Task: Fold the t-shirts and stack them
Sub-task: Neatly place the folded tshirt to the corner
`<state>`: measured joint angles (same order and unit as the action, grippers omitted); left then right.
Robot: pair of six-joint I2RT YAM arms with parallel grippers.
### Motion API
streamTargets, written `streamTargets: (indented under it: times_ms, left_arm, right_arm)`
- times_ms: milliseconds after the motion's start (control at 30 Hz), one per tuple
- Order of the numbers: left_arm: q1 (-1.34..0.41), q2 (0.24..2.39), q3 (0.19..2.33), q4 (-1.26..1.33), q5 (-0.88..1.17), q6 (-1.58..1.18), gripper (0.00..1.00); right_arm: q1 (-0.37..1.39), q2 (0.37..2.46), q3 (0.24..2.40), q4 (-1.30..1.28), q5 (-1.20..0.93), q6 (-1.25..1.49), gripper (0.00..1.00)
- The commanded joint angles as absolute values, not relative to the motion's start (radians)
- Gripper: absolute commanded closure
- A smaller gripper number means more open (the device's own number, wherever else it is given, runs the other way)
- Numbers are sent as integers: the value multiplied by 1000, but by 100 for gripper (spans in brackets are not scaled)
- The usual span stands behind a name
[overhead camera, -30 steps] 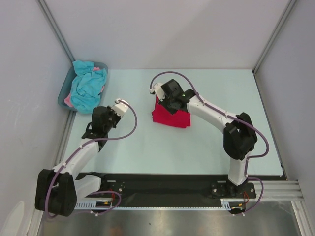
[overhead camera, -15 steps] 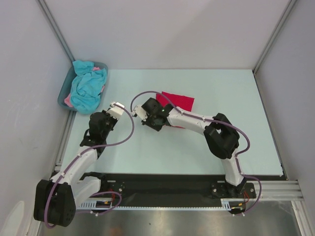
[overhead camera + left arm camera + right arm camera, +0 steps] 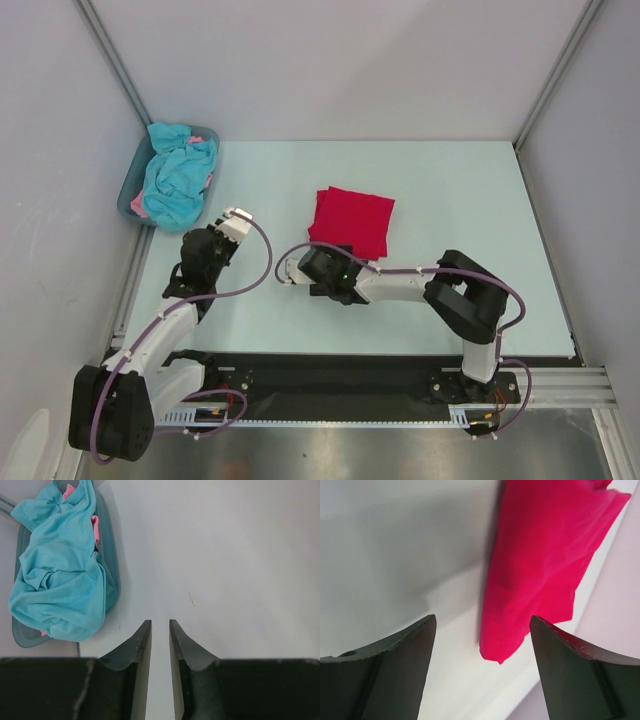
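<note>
A crimson red t-shirt (image 3: 352, 222) lies folded in a flat square near the middle of the table. In the right wrist view it (image 3: 540, 555) lies just ahead of the fingertips. My right gripper (image 3: 305, 268) (image 3: 482, 617) hangs near its front left corner, open wide and empty. A turquoise t-shirt (image 3: 178, 178) (image 3: 60, 585) is crumpled in the tub, with pink cloth (image 3: 138, 208) (image 3: 95, 525) showing under it. My left gripper (image 3: 215, 238) (image 3: 159, 621) hovers over bare table right of the tub, open by a narrow gap, nothing between its fingers.
The grey-blue plastic tub (image 3: 128, 195) (image 3: 111, 565) sits at the table's far left corner against the wall. Walls close in the table on the left, back and right. A black rail (image 3: 330, 375) runs along the near edge.
The right gripper let go of the red t-shirt, opened wide and drew back toward the near edge. The shirt now lies flat. The left jaws parted slightly.
</note>
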<state>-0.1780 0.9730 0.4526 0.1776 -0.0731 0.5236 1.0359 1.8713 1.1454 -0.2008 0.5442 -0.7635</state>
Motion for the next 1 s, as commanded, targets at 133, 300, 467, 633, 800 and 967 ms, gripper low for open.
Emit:
streamTargets:
  times_ms: [133,300,467,633,800,967]
  left_arm:
    - [-169,948,468,198,-64,508,73]
    - [-169,925,465,192,-69,512,72]
    - [-169,919,462,192,-72,511,71]
    - [-167,908,454,195,-83,529,70]
    - [-164,917,454,202,-84,534,70]
    - [-164,928,462,201,-81,534,69]
  right_arm:
    - [1029,1882,1029,44,649,-908,19]
    - [999,1943,1037,95,626,-934,19]
    - [943,2019,1063,146,614,-962,26]
    - [911,2060,1083,143,614,-974,61]
    - [891,2046,1081,118,624,-973,92]
    - [836,1996,1066,130,647,-1011,100]
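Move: The folded red t-shirt lies ahead of the right hand: its middle is about 12 cm farther out, 3 cm to the right and 4 cm lower, while the part of its near edge to be gripped is some 6 cm ahead, 4 cm right and 3 cm below. The basket with the blue shirts stands roughly 36 cm left of this hand and 19 cm farther out. From the left hand the t-shirt is about 28 cm right, 8 cm ahead and 12 cm below. The folded t-shirt's near edge is what the right hand goes for: wide open, it first eases a little right and down, then slides low and forward about 6 cm onto that edge, dips a further 2 cm or so while edging right, and shuts its fingers on the cloth, pinching the edge right of its middle. The wrist turns only some 10 degrees, fingers tipping slightly up. ##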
